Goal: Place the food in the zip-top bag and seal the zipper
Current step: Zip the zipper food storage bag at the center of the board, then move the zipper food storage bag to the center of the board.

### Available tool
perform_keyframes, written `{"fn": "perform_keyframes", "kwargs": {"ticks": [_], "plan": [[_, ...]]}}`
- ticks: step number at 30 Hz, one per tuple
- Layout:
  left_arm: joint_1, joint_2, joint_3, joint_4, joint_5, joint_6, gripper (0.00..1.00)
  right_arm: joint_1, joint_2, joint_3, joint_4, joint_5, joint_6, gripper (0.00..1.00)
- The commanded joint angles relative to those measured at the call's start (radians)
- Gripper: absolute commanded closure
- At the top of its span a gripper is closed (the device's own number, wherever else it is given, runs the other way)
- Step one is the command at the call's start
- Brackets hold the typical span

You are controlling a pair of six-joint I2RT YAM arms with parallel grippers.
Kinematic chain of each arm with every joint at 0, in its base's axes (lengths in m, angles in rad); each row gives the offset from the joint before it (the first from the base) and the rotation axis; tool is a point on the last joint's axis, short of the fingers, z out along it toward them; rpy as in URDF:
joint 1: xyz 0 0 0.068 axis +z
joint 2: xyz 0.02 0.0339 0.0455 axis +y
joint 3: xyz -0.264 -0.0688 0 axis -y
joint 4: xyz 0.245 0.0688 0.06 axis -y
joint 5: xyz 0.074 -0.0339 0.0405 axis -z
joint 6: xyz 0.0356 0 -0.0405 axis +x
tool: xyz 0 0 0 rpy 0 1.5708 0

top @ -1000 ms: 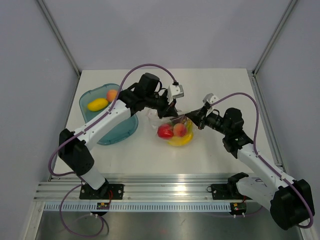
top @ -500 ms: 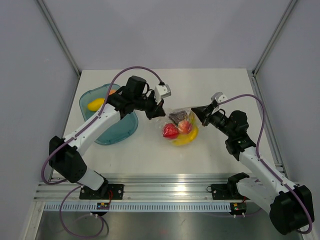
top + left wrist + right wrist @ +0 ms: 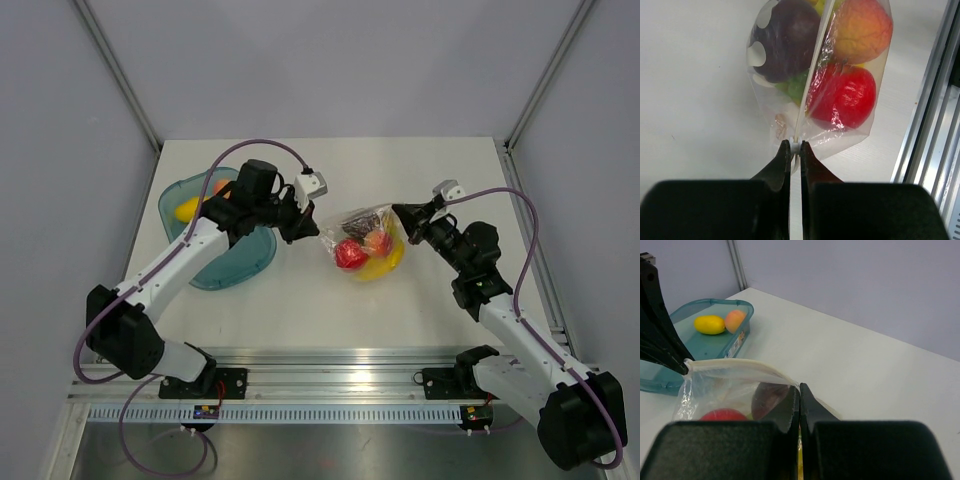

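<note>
The zip-top bag (image 3: pixel 366 246) hangs stretched between both grippers above the table. Inside it I see a red apple (image 3: pixel 350 254), a peach (image 3: pixel 378 241), a dark plum (image 3: pixel 360 222) and a banana bunch (image 3: pixel 386 263). My left gripper (image 3: pixel 313 229) is shut on the left end of the zipper (image 3: pixel 810 75). The left wrist view also shows green grapes (image 3: pixel 797 85) through the bag (image 3: pixel 865 125). My right gripper (image 3: pixel 400 214) is shut on the right end of the bag's mouth (image 3: pixel 735 363). A yellow lemon-like piece (image 3: pixel 709 324) and a second peach (image 3: pixel 734 320) lie in the tray.
The teal tray (image 3: pixel 240 262) stands at the left, partly under my left arm; its rim (image 3: pixel 705 302) shows in the right wrist view. Metal frame posts rise at both back corners. An aluminium rail (image 3: pixel 330 385) runs along the near edge.
My left gripper has drawn leftward along the bag's mouth while the right gripper moved right and back. The bag has shifted slightly right and now hangs taut between them.
</note>
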Motion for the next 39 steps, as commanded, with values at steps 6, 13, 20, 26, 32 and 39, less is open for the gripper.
{"fn": "perform_keyframes", "kwargs": {"ticks": [6,13,20,26,32,39], "plan": [[0.045,-0.131,-0.127,-0.001,-0.096,-0.048,1.0,-0.05,-0.021,0.017,0.192,0.198,0.01,1.0],[0.071,-0.185,-0.173,-0.002,-0.088,-0.064,1.0,-0.055,-0.032,0.003,0.203,0.226,0.024,1.0],[0.071,-0.189,-0.153,0.024,-0.04,-0.101,1.0,-0.055,-0.035,0.005,0.187,0.194,0.036,1.0],[0.069,-0.139,-0.109,0.184,0.042,-0.218,1.0,-0.056,0.015,0.028,0.187,0.189,0.001,1.0],[0.069,0.045,0.084,0.203,0.073,-0.235,1.0,-0.119,0.175,0.107,0.282,0.195,-0.045,1.0],[0.061,0.274,0.408,0.215,0.169,-0.259,1.0,-0.283,0.345,0.224,0.394,0.132,0.074,0.98]]}}
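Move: Both hands already hold the zipper, and the food-filled bag hangs between them, its middle about 11 cm right, 1 cm ahead and 8 cm below the left hand. From there the red fruit is some 8 cm right and 1 cm back, the peach 14 cm right and 1 cm ahead, both 9 cm lower. From the right hand the bag's middle is about 7 cm left, 3 cm back and 13 cm below. Still pinching the zipper, left hand drifts 3 cm left, then both carry the bag about 10 cm forward-right. ##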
